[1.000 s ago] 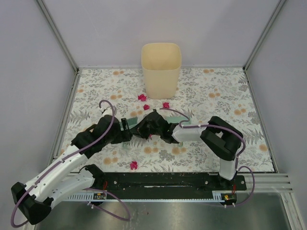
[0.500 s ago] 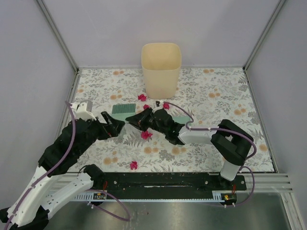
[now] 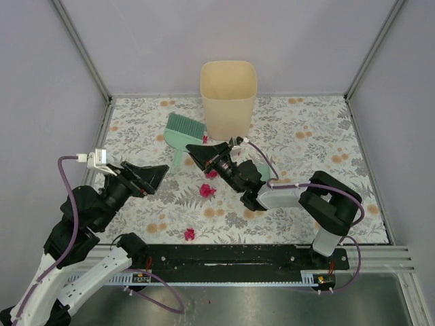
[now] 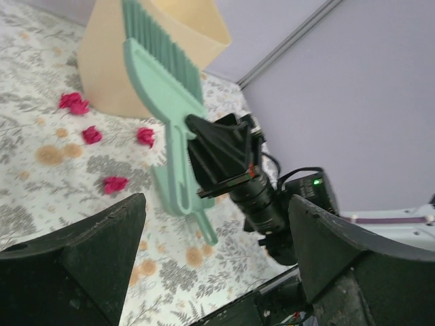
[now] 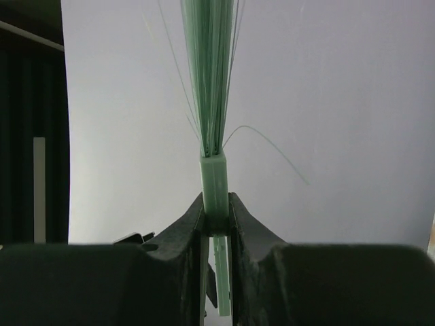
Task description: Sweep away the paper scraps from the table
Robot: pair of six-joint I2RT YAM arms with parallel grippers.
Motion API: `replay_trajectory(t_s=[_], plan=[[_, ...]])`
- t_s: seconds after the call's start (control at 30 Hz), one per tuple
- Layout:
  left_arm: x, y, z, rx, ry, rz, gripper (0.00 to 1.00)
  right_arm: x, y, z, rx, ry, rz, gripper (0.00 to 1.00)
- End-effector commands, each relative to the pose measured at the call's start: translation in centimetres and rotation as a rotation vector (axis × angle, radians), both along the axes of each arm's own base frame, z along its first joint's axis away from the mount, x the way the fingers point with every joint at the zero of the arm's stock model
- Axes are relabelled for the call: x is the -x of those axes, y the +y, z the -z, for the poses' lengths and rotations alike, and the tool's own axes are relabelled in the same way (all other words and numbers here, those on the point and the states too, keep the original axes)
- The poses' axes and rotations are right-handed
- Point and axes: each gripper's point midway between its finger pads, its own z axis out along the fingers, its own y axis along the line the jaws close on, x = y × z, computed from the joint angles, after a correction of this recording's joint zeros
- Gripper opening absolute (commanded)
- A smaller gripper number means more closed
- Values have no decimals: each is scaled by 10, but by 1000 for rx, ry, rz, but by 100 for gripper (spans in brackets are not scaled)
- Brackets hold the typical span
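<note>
My right gripper [image 3: 198, 151] is shut on the green brush [image 3: 183, 129], which is lifted with its head just left of the beige bin [image 3: 228, 95]. In the right wrist view the jaws pinch the brush's [image 5: 215, 178] base, bristles pointing up. My left gripper [image 3: 158, 176] hangs open and empty over the table's [image 3: 306, 136] left side, facing the brush [image 4: 166, 88]. Magenta paper scraps lie on the cloth: one [image 3: 206, 191] below the right gripper, one [image 3: 189, 234] near the front, one [image 3: 212, 174] under the right wrist. The left wrist view shows several paper scraps [image 4: 114, 183] by the bin [image 4: 102, 75].
Metal rails frame the table, with grey walls behind. The arm bases sit on a black bar [image 3: 224, 255] at the near edge. A pale green piece [image 3: 259, 167] shows behind the right wrist. The right arm [image 3: 319, 204] stretches across the table's right half.
My left gripper has opened a little wider and moved up. The right gripper has carried the brush up and back toward the bin.
</note>
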Motion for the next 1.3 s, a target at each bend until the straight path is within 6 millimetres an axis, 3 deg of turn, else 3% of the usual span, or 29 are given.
replay_trajectory(t_s=[0.0,0.37,0.67,0.8,1.27], plan=[[-1,-17,-30,130,-106,66,87,7,-36,-62,-300,-130,62,0],[-18,-37,-18,210,-101,88,77,16,-59,-87,-296,-205,161,0],[-25,-45,-8,274,-119,96,69,21,-67,-101,-339,-207,164,0],[-27,-46,-14,340,-162,97,66,25,-70,-108,-350,-217,176,0],[-36,-59,-20,411,-201,126,48,22,-75,-107,-355,-195,225,0]])
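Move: The brush handle, held up by the right hand, is about 8 cm ahead of the empty left hand, 5 cm to its right and roughly level with it. The bristle head is some 17 cm ahead, 8 cm right and a few centimetres higher; the nearest paper scrap lies about 5 cm ahead, 13 cm right and 22 cm below. From the right hand, the handle sits about 4 cm back and 3 cm left. The left fingers come around the free end of the brush handle from either side and narrow from nearly wide open to about half, not yet pinching. That hand travels some 7 cm right and forward, rolling about 20 degrees so its left side drops. The right hand keeps its grip on the brush near the neck, lifting it about 4 cm and easing it 3 cm right with a slight clockwise turn. ##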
